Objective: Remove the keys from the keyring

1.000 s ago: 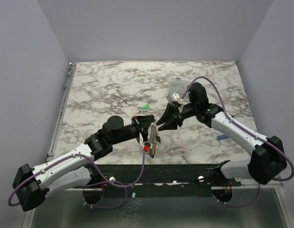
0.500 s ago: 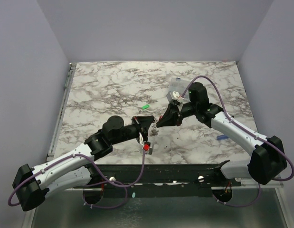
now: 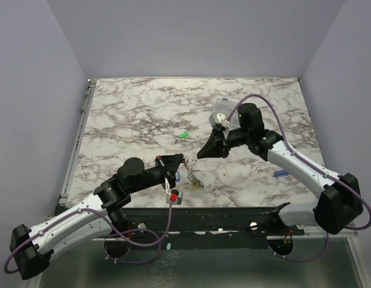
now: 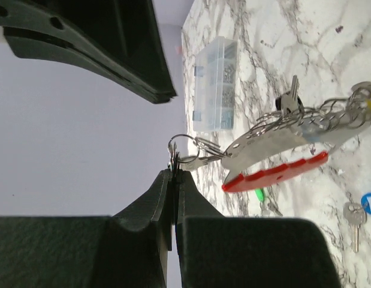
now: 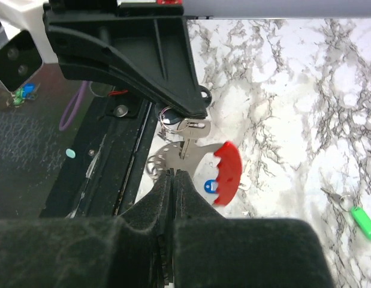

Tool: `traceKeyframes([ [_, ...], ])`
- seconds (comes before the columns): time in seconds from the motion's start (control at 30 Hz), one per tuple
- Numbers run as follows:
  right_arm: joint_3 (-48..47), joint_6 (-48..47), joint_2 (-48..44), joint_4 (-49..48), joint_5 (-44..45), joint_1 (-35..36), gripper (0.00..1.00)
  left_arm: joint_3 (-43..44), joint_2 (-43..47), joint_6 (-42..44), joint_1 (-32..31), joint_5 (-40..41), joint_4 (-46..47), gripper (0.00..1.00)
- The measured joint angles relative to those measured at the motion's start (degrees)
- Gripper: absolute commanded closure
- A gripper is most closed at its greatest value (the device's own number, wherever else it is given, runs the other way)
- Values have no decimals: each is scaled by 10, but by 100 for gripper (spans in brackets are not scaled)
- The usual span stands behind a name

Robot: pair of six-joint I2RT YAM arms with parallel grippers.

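My left gripper [image 3: 175, 170] is shut on the keyring [image 4: 181, 144], a thin wire loop at its fingertips. From the loop hang a silver key [image 5: 191, 128], a curved metal plate with a red edge [image 4: 275, 173] and a tangle of wire rings [image 4: 329, 117]. The bunch hangs well above the table near its front edge. My right gripper [image 3: 202, 153] is shut with nothing between its fingers, a little beyond and right of the bunch. A blue-tagged key [image 4: 361, 207] and a green-tagged key [image 3: 184, 135] lie loose on the marble.
A clear compartment box [image 3: 223, 109] stands behind the right gripper. A small blue object [image 3: 279, 174] lies at the right under the right arm. The black rail [image 3: 233, 216] runs along the table's near edge, close to the bunch.
My left arm has drawn back toward the near left, carrying the bunch away from the right gripper. The right gripper's jaws have gone from open to shut.
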State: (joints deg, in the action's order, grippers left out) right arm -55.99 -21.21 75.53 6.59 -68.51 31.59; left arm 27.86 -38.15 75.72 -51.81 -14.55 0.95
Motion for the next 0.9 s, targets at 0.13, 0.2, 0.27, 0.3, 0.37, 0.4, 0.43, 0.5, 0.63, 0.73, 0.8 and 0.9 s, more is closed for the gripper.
traceKeyframes([
  [0.13, 0, 22, 0, -2, 10, -2, 99, -25, 18, 31, 0, 0, -14, 100],
  [0.2, 0, 32, 0, -5, 12, -3, 99, -24, 12, 32, 0, 1, -22, 100],
  [0.27, 0, 37, 1, -8, 12, -3, 88, -16, 2, 27, 0, 1, -35, 100],
  [0.3, 0, 36, 1, -9, 11, -3, 77, -10, -4, 23, 0, 3, -39, 100],
  [0.37, 0, 34, 3, -9, 4, -3, 71, 1, -15, 16, 0, 3, -40, 100],
  [0.4, 2, 31, 4, -12, 0, -3, 68, 4, -16, 14, 0, 3, -41, 100],
  [0.43, 3, 29, 5, -15, -4, -3, 66, 6, -15, 14, 0, 2, -41, 100],
  [0.5, 7, 23, 8, -19, -12, -3, 63, 6, -11, 15, 0, 1, -41, 100],
  [0.63, 9, 10, 20, -27, -31, -1, 62, 6, -7, 18, 0, -7, -40, 100],
  [0.73, 9, 0, 29, -28, -34, 10, 59, 7, -9, 20, 0, -11, -40, 100],
  [0.8, 9, -8, 33, -29, -34, 19, 59, 10, -15, 21, 0, -15, -39, 100],
  [0.9, 10, -21, 36, -29, -34, 34, 59, 16, -24, 23, 0, -20, -37, 100],
])
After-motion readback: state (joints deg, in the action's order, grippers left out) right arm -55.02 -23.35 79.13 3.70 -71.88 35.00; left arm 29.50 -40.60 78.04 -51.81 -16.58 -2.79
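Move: Right hand: the key on the ring pinched in the left fingers hangs about 4 cm to its left, level fore and aft and 2 cm lower. The red-edged metal plate with the other keys hangs below, some 3 cm back, 2 cm left and 9 cm down. On the table, roughly 20 cm down, lie the blue key 7 cm left and 2 cm back, and the green key 5 cm left and 13 cm ahead. Left hand: the hanging key is 1 cm right, level fore and aft, 3 cm below. Opening from shut to nearly half wide, the right fingers first wait about where they are, then sweep back, left and down, about 3 cm in all, turning slightly counter-clockwise, so the parted tips come up to the ring and its key. The left hand keeps its pinch on the ring, dips some 2.5 cm early on, regains about half and tilts roughly 5 degrees. ##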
